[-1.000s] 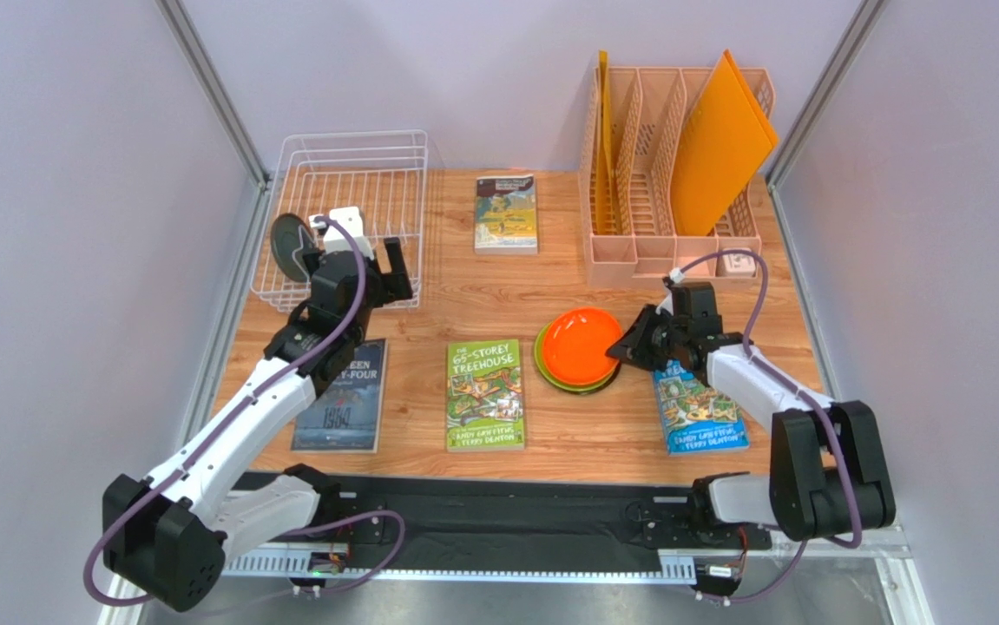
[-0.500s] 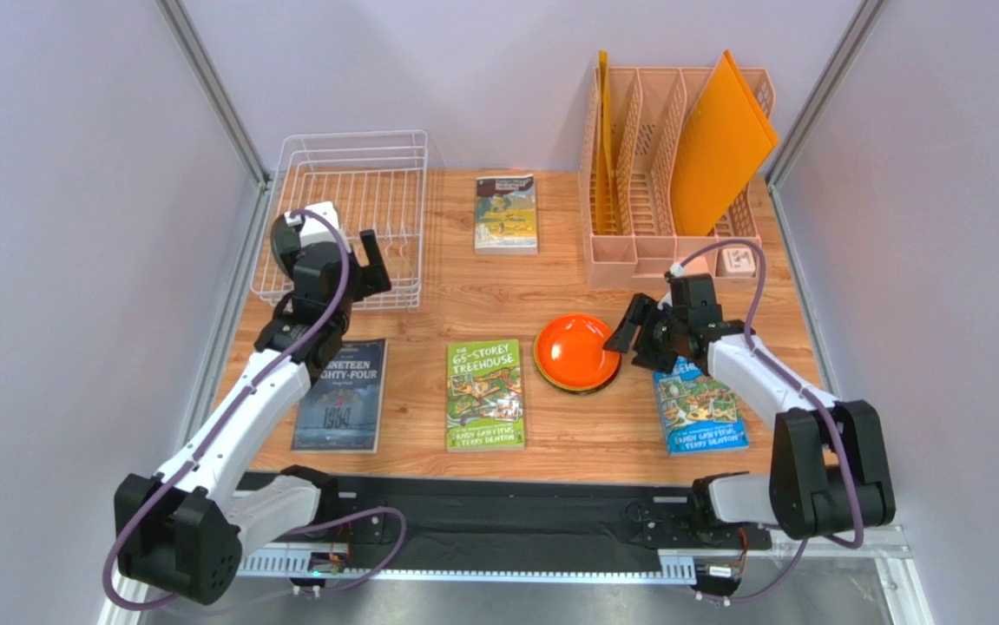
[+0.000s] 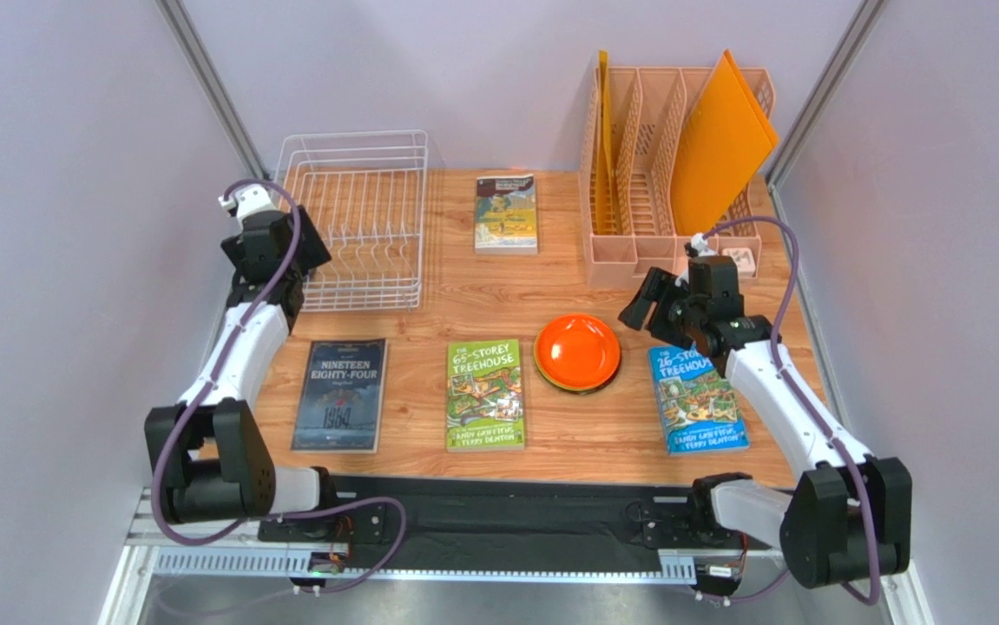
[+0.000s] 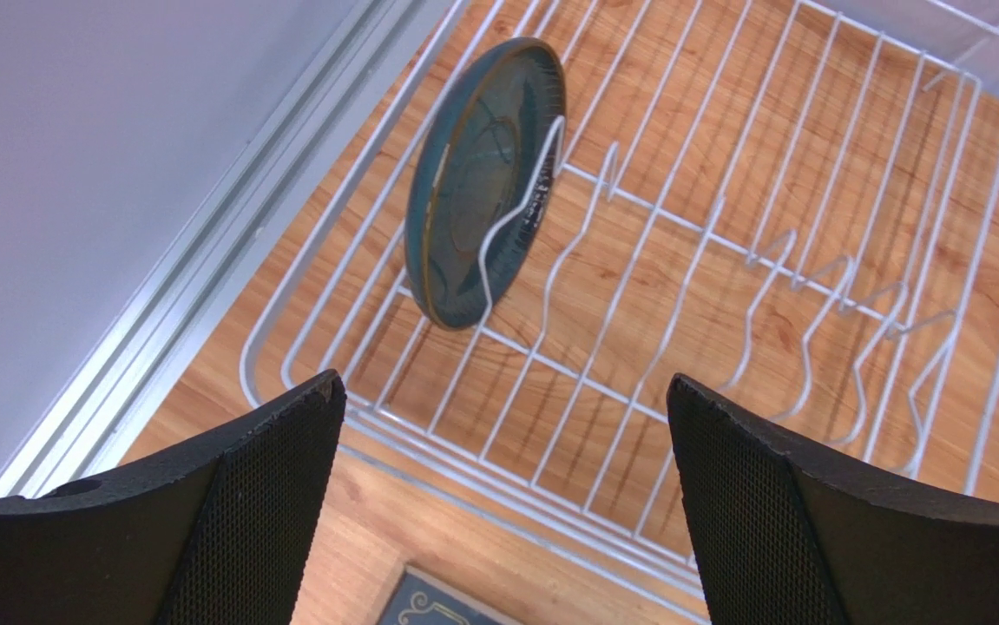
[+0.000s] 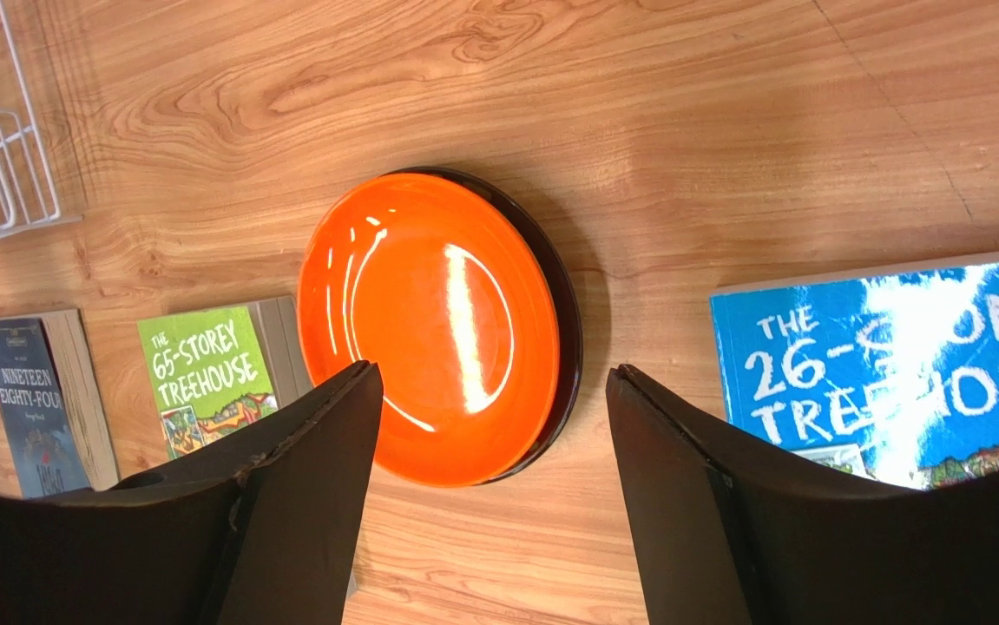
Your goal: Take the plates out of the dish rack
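A dark teal plate [image 4: 485,182] stands upright on edge between the prongs at the left end of the white wire dish rack [image 3: 354,215], which the left wrist view also shows [image 4: 726,235]. In the top view my left wrist hides this plate. My left gripper [image 3: 293,248] is open and empty at the rack's near left corner [image 4: 504,397], short of the plate. The orange plate [image 3: 577,352] lies on top of a stack on the table; a dark rim shows beneath it [image 5: 567,326]. My right gripper [image 3: 641,306] is open and empty, raised just right of the stack [image 5: 491,375].
A peach slotted organizer [image 3: 674,195] with orange boards stands at the back right. Books lie flat on the table: a dark one [image 3: 341,393], a green one [image 3: 485,393], a blue one [image 3: 697,397], and one at the back [image 3: 506,212]. A grey wall and rail run along the left.
My right gripper let the orange plate settle on the stack, then lifted back to the right. My left arm swung left to the rack's left edge.
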{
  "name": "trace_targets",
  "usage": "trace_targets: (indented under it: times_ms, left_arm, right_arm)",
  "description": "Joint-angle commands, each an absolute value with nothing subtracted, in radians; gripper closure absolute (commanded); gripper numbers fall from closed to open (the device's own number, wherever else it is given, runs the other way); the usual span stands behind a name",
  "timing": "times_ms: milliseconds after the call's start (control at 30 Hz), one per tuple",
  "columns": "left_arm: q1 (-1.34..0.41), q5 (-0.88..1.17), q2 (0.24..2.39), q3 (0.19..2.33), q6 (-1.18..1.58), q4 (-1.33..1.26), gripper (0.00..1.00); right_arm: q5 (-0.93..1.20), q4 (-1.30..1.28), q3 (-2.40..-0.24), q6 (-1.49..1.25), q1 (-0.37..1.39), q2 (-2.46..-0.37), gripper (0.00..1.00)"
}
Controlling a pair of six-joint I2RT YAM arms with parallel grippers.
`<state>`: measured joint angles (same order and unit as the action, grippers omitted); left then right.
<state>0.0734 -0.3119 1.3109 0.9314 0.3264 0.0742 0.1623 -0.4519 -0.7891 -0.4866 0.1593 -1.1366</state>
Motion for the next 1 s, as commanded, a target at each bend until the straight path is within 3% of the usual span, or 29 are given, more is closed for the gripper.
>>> trace_targets:
  times_ms: [0, 333, 700, 900, 967]
  left_arm:
    - [0.146, -0.232, 1.397, 0.989, 0.322, 0.006, 0.03]
    - [0.238, -0.172, 1.584, 1.069, 0.314, -0.121, 0.08]
    - [0.259, -0.06, 1.698, 1.112, 0.339, -0.196, 0.39]
    - [0.259, -0.087, 1.747, 1.118, 0.337, -0.206, 0.41]
    - [0.259, -0.089, 1.761, 1.117, 0.334, -0.227, 0.5]
  right_arm:
    - [0.175, -0.416, -0.848, -0.469, 0.16, -1.213, 0.3]
    - [0.213, -0.354, -0.896, -0.465, 0.163, -1.361, 0.3]
    - [0.255, -0.313, -0.92, -0.479, 0.163, -1.502, 0.31]
    - [0.282, -0.305, -0.933, -0.476, 0.163, -1.546, 0.32]
    - [0.284, -0.305, -0.939, -0.472, 0.163, -1.561, 0.32]
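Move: The dark plate stands on edge at the left end of the wire rack, about 13 cm ahead of the left hand, 6 cm to its left and 9 cm below; the rack's middle is some 14 cm to the right of the plate. From the right hand the dark plate is roughly 72 cm left and 20 cm ahead, about level; the orange plate on its stack lies 12 cm left, 2 cm back and 10 cm down, and the blue book 11 cm right, 10 cm back and 10 cm down. The left hand reaches forward about 8 cm, sinks some 7 cm and shifts about 5 cm left in the first half, bringing its fingers astride the near rim of the dark plate as they narrow from wide open to a bit over half, without closing on it. Meanwhile the empty right hand sinks about 7 cm and goes 3.5 cm forward and 2 cm left, tipping its fingers some 10 degrees farther down and keeping them open beside the orange plate. ##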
